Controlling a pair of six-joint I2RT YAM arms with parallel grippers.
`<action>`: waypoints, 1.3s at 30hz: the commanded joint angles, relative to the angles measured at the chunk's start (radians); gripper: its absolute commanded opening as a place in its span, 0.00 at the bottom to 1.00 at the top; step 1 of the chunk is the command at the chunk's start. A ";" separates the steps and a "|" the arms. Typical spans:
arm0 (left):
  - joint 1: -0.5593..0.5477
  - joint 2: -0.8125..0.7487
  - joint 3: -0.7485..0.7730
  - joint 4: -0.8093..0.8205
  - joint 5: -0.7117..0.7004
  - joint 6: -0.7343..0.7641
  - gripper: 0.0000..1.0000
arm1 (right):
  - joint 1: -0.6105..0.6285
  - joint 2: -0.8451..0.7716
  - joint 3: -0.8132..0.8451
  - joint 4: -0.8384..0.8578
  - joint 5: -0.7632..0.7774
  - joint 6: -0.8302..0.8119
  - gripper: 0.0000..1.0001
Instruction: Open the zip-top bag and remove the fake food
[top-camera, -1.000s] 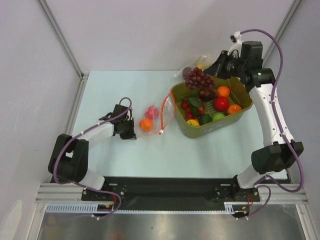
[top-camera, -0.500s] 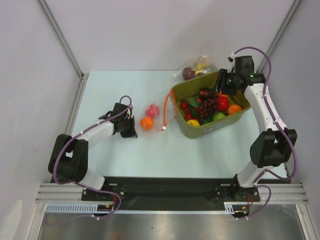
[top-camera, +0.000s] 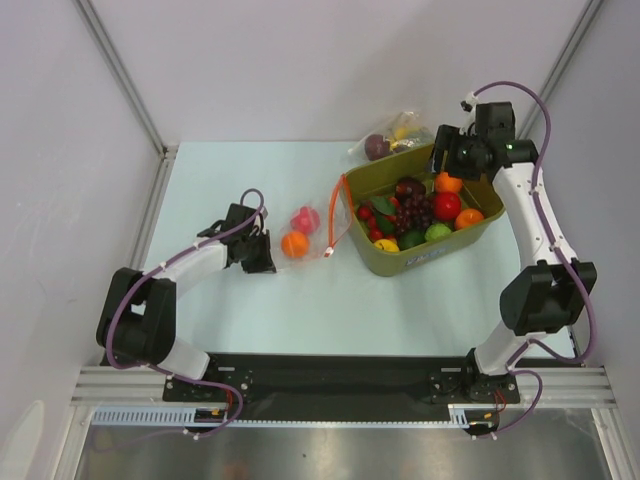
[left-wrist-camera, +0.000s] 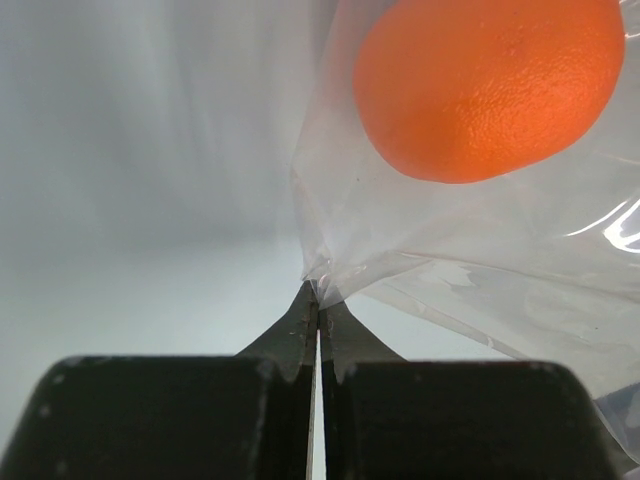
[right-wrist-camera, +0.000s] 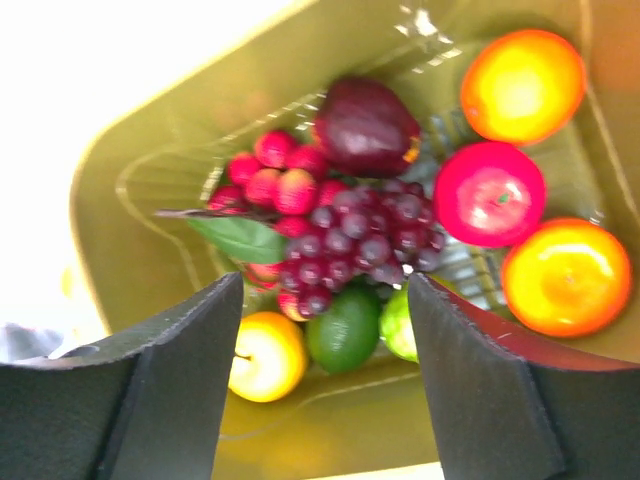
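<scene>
The zip-top bag (top-camera: 318, 232) lies on the table left of the basket, its red-orange zip strip (top-camera: 335, 222) at the basket's side. An orange fruit (top-camera: 293, 244) and a pink-red fruit (top-camera: 304, 220) show through the bag. My left gripper (top-camera: 268, 258) is shut on the bag's near corner (left-wrist-camera: 322, 275), just below the orange fruit (left-wrist-camera: 490, 85). My right gripper (top-camera: 447, 165) hangs open and empty over the olive basket (top-camera: 470, 235). Below it lie the dark purple grape bunch (right-wrist-camera: 360, 240), a maroon fruit (right-wrist-camera: 368, 125), a red apple (right-wrist-camera: 490, 195) and an orange (right-wrist-camera: 565, 275).
The basket (right-wrist-camera: 130, 200) also holds a green lime (right-wrist-camera: 343, 335), a yellow lemon (right-wrist-camera: 265, 355), small red fruits (right-wrist-camera: 275, 170) and another orange (right-wrist-camera: 522, 85). A second clear bag (top-camera: 392, 135) with yellow and dark fruit lies behind the basket, near the back wall.
My right gripper lowered the grape bunch into the basket, opened and let it go, then drew back up. The left gripper and the bag have not moved.
</scene>
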 joint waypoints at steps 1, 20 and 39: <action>0.007 0.002 0.043 0.006 0.017 0.021 0.00 | 0.005 -0.049 0.034 0.061 -0.112 0.019 0.71; 0.007 -0.027 0.025 0.013 0.023 0.016 0.00 | 0.449 0.121 0.126 0.035 -0.280 -0.148 0.45; 0.007 -0.038 -0.001 0.023 0.028 0.010 0.00 | 0.444 0.092 0.077 0.023 -0.232 -0.148 0.44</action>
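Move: From the right hand, high over the bin, the zip-top bag's open orange-rimmed mouth is about 23 cm to the left, level fore and aft and some 18 cm lower. Inside the bag the pink fruit lies some 32 cm left and 2 cm ahead, the orange 35 cm left and 6 cm back, both about 22 cm below. The bin's middle is 5 cm ahead, 1 cm left and 20 cm down. From the left hand, the mouth is 14 cm ahead, 17 cm right and 3 cm up. The left fingers, shut, keep their pinch on the bag's closed-end corner and stay put. The right hand, empty, swings some 22 cm left and about 7 cm back from over the bin towards the bag's mouth, rising slightly before sinking, and all but stops above the rim. It turns about 40 degrees counter-clockwise while its fingers close from wide to roughly half open. ##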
